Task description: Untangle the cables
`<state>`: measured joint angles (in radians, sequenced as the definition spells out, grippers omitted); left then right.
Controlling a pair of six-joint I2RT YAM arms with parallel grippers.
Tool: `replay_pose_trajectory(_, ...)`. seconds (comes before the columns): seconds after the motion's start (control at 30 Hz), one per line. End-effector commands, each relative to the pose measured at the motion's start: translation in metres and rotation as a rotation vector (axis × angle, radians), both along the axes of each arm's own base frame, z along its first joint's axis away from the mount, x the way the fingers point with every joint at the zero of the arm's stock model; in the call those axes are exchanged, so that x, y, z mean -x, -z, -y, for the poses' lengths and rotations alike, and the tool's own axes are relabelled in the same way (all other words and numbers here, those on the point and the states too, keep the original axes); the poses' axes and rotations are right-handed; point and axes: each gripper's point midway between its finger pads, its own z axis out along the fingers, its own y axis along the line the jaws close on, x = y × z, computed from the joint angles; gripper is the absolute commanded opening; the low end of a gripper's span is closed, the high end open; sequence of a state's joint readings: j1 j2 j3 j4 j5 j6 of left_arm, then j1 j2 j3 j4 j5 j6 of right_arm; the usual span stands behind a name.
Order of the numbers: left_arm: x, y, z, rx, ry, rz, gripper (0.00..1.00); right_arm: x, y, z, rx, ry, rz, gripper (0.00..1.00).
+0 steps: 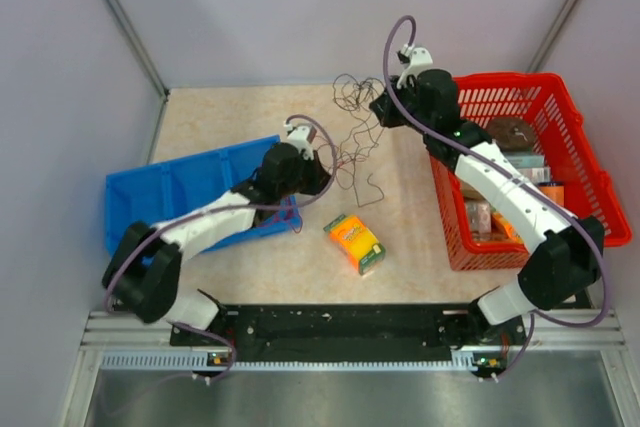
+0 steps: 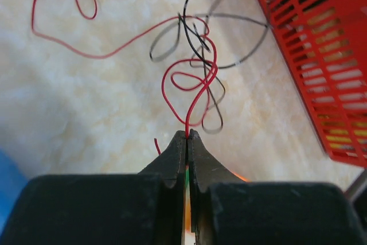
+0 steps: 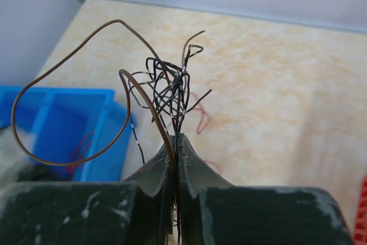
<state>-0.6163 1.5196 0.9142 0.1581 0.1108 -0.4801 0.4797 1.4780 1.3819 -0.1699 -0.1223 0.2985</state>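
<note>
The cables (image 1: 352, 122) are thin red, black and brown wires tangled over the table between my two arms. My left gripper (image 2: 187, 134) is shut on a red cable (image 2: 192, 87) that loops away from its tips and crosses black strands (image 2: 226, 64). My right gripper (image 3: 179, 137), raised near the back of the table, is shut on a clump of black cables (image 3: 172, 87) and a brown cable (image 3: 69, 81) that arcs out to the left. In the top view the left gripper (image 1: 325, 162) sits just below the tangle and the right gripper (image 1: 382, 107) beside it.
A blue bin (image 1: 150, 197) lies under the left arm. At the right stands a red basket (image 1: 545, 97) holding packets. An orange and green box (image 1: 355, 244) lies on the table in front of the cables. Walls close in the back and sides.
</note>
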Motion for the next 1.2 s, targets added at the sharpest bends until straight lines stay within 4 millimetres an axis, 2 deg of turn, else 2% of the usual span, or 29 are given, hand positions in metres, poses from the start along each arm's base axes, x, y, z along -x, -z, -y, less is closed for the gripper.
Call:
replay_pose_trajectory(0.0,0.045,-0.063,-0.041,0.034,-0.021,0.135,0.00,-0.053,-0.005,0.047,0.127,0.284,0.099,0.00)
replay_pose_trajectory(0.07,0.066,-0.090,-0.063,0.024,-0.036,0.192,0.00,-0.070,0.001,0.055,0.159,0.332,0.099,0.00)
replay_pose_trajectory(0.1,0.079,-0.118,-0.079,0.043,-0.056,0.257,0.00,-0.080,0.007,0.059,0.169,0.354,0.093,0.00)
replay_pose_trajectory(0.17,0.093,-0.159,-0.110,0.036,-0.132,0.364,0.00,-0.094,0.015,0.064,0.186,0.389,0.088,0.00)
replay_pose_trajectory(0.23,0.107,-0.208,-0.144,0.044,-0.228,0.490,0.00,-0.104,0.027,0.066,0.213,0.415,0.086,0.00)
replay_pose_trajectory(0.3,0.122,-0.245,-0.176,0.031,-0.316,0.586,0.00,-0.112,0.038,0.070,0.252,0.439,0.078,0.00)
replay_pose_trajectory(0.4,0.140,-0.290,-0.216,-0.027,-0.421,0.673,0.00,-0.121,0.050,0.077,0.311,0.465,0.078,0.00)
replay_pose_trajectory(0.5,0.163,-0.352,-0.253,-0.029,-0.516,0.799,0.00,-0.127,0.069,0.082,0.357,0.486,0.057,0.00)
replay_pose_trajectory(0.6,0.201,-0.424,-0.288,0.019,-0.587,0.958,0.00,-0.133,0.083,0.082,0.373,0.485,0.039,0.00)
replay_pose_trajectory(0.7,0.233,-0.474,-0.320,0.042,-0.662,1.072,0.00,-0.139,0.097,0.075,0.380,0.464,0.023,0.00)
replay_pose_trajectory(0.8,0.264,-0.506,-0.350,0.075,-0.738,1.141,0.00,-0.143,0.106,0.078,0.398,0.475,0.012,0.00)
replay_pose_trajectory(0.87,0.275,-0.514,-0.363,0.110,-0.775,1.161,0.00,-0.144,0.111,0.079,0.413,0.478,0.006,0.00)
replay_pose_trajectory(1.0,0.269,-0.511,-0.360,0.107,-0.771,1.135,0.00,-0.147,0.118,0.077,0.420,0.472,-0.005,0.00)
replay_pose_trajectory(1.17,0.271,-0.519,-0.365,0.133,-0.800,1.138,0.00,-0.150,0.131,0.079,0.441,0.481,-0.024,0.00)
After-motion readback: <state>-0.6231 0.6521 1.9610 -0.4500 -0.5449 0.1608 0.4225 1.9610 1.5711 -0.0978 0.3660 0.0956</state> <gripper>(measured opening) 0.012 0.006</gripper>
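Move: The left fingers are shut on a red cable leading to the black tangle, which is roughly 9 cm ahead, 10 cm to the right and 8 cm higher. The right hand holds that tangle, its bunch about 3 cm ahead, 4 cm left and 4 cm below. From the left hand, the yellow box is some 12 cm back, 7 cm right, 11 cm below, and the blue tray's middle 29 cm left, 2 cm back, 11 cm below. The red basket's middle sits about 33 cm right, 3 cm back and 20 cm below the right hand. Up, left and back in one fast sweep, the left hand rises some 50 cm away from the tangle with the red cable still pinched, fingers tipping from slightly down to pointing upward. Meanwhile the right hand keeps its grip on the black cables and reaches forward and down towards the table, nearly 15 cm each way, drifting right and twisting clockwise. ##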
